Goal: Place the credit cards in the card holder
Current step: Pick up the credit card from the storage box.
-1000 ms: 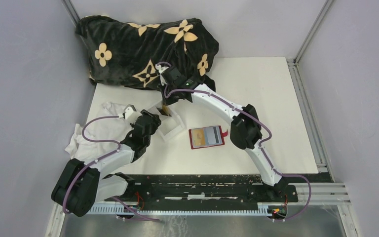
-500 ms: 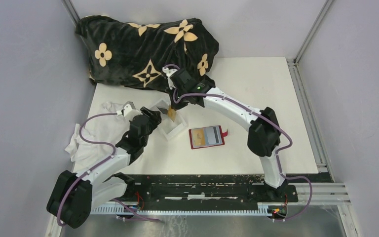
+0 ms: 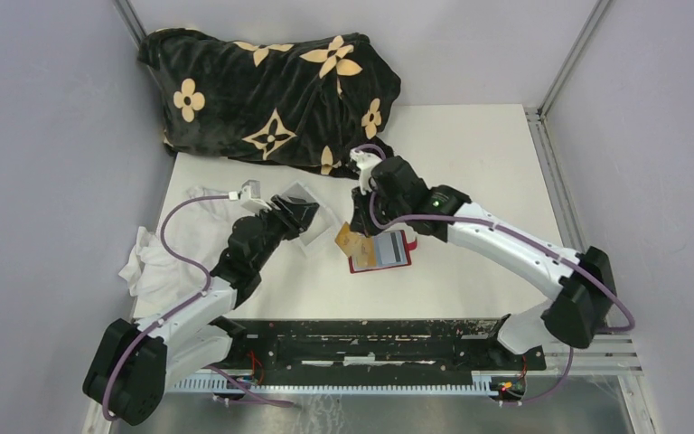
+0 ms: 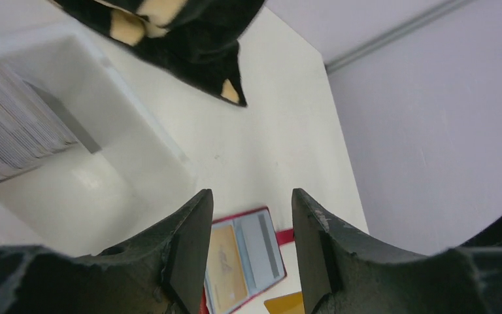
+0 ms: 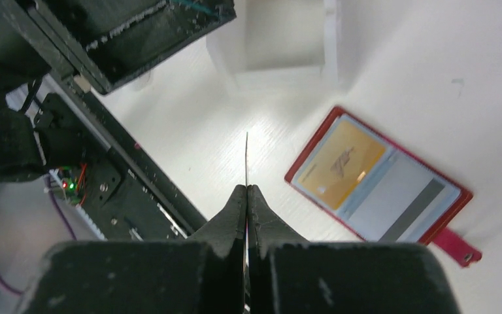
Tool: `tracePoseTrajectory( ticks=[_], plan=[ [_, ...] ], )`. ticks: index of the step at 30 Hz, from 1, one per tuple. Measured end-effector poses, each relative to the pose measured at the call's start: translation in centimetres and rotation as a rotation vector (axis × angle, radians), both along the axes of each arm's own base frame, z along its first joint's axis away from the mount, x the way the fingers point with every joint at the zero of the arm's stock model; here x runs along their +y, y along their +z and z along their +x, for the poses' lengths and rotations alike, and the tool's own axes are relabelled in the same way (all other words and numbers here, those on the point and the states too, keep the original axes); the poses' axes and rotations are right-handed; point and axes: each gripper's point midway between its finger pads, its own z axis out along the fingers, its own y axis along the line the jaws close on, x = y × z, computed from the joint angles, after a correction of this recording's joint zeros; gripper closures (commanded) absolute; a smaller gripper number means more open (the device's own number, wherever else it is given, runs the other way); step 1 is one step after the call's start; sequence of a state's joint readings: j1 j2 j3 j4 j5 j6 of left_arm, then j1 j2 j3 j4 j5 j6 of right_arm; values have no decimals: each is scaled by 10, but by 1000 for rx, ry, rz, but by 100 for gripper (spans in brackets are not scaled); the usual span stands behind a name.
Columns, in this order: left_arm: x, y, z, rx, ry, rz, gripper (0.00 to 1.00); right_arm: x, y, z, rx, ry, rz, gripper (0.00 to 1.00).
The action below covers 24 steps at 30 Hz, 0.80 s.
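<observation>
The card holder (image 3: 379, 269) lies open and flat at mid-table, red, its snap tab (image 5: 456, 246) to the right. A yellow-orange card (image 5: 340, 163) and a grey-striped one (image 5: 399, 206) sit in its slots. My right gripper (image 3: 359, 226) is shut on another yellow-orange credit card (image 3: 351, 241), held above the table at the holder's left edge. The right wrist view shows that card edge-on (image 5: 246, 160). My left gripper (image 3: 305, 215) hangs open and empty over the clear box (image 3: 312, 226). The holder (image 4: 284, 237) shows between its fingers. More cards (image 4: 13, 131) stand stacked in the box.
A black blanket with tan flowers (image 3: 271, 90) covers the back left. A crumpled white cloth (image 3: 176, 244) lies at the left edge. The black base rail (image 3: 370, 339) runs along the near edge. Grey walls close in both sides.
My right gripper has carried the yellow-orange card from the clear box rightward and nearer, to the holder's left edge. The left gripper has edged to the right over the box, still open.
</observation>
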<state>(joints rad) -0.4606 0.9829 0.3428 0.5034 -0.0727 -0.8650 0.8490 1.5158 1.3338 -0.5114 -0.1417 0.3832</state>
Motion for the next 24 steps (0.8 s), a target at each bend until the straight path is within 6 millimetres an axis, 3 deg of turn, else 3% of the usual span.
tracePoseTrajectory(
  ticks=[7, 13, 24],
  plan=[
    [-44, 3, -32, -64, -283, -10, 45, -27, -6, -44, 69, 19, 70, 99],
    [-81, 9, -72, -135, -529, 20, 44, -38, -5, -61, 111, 30, 132, 99],
    [-101, 6, -104, -186, -726, 42, 44, -46, -2, -71, 167, 29, 219, 99]
  ],
)
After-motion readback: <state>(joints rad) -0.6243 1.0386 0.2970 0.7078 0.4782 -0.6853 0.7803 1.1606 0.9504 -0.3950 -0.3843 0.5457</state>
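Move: The gold credit card already in my right fingers lies about 9 cm to the right of my left hand and 5 cm back, at about its height. The storage box is some 10 cm below my left hand and 3 cm ahead; the card holder lies 15 cm to its right, 5 cm back and 11 cm lower. From my right hand the card's middle is 1 cm ahead, 2 cm left and 2 cm down; the holder is level with it fore and aft, 5 cm right and 14 cm down. I bring my left hand, fingers still half open, about 10 cm back and as far right off the storage box towards the credit card, swinging it some 40 degrees clockwise so its fingers face the card. Meanwhile my right hand keeps its pinch on the card and draws away from the box, 7 cm back and 5 cm right, nearly level, turning slightly. ##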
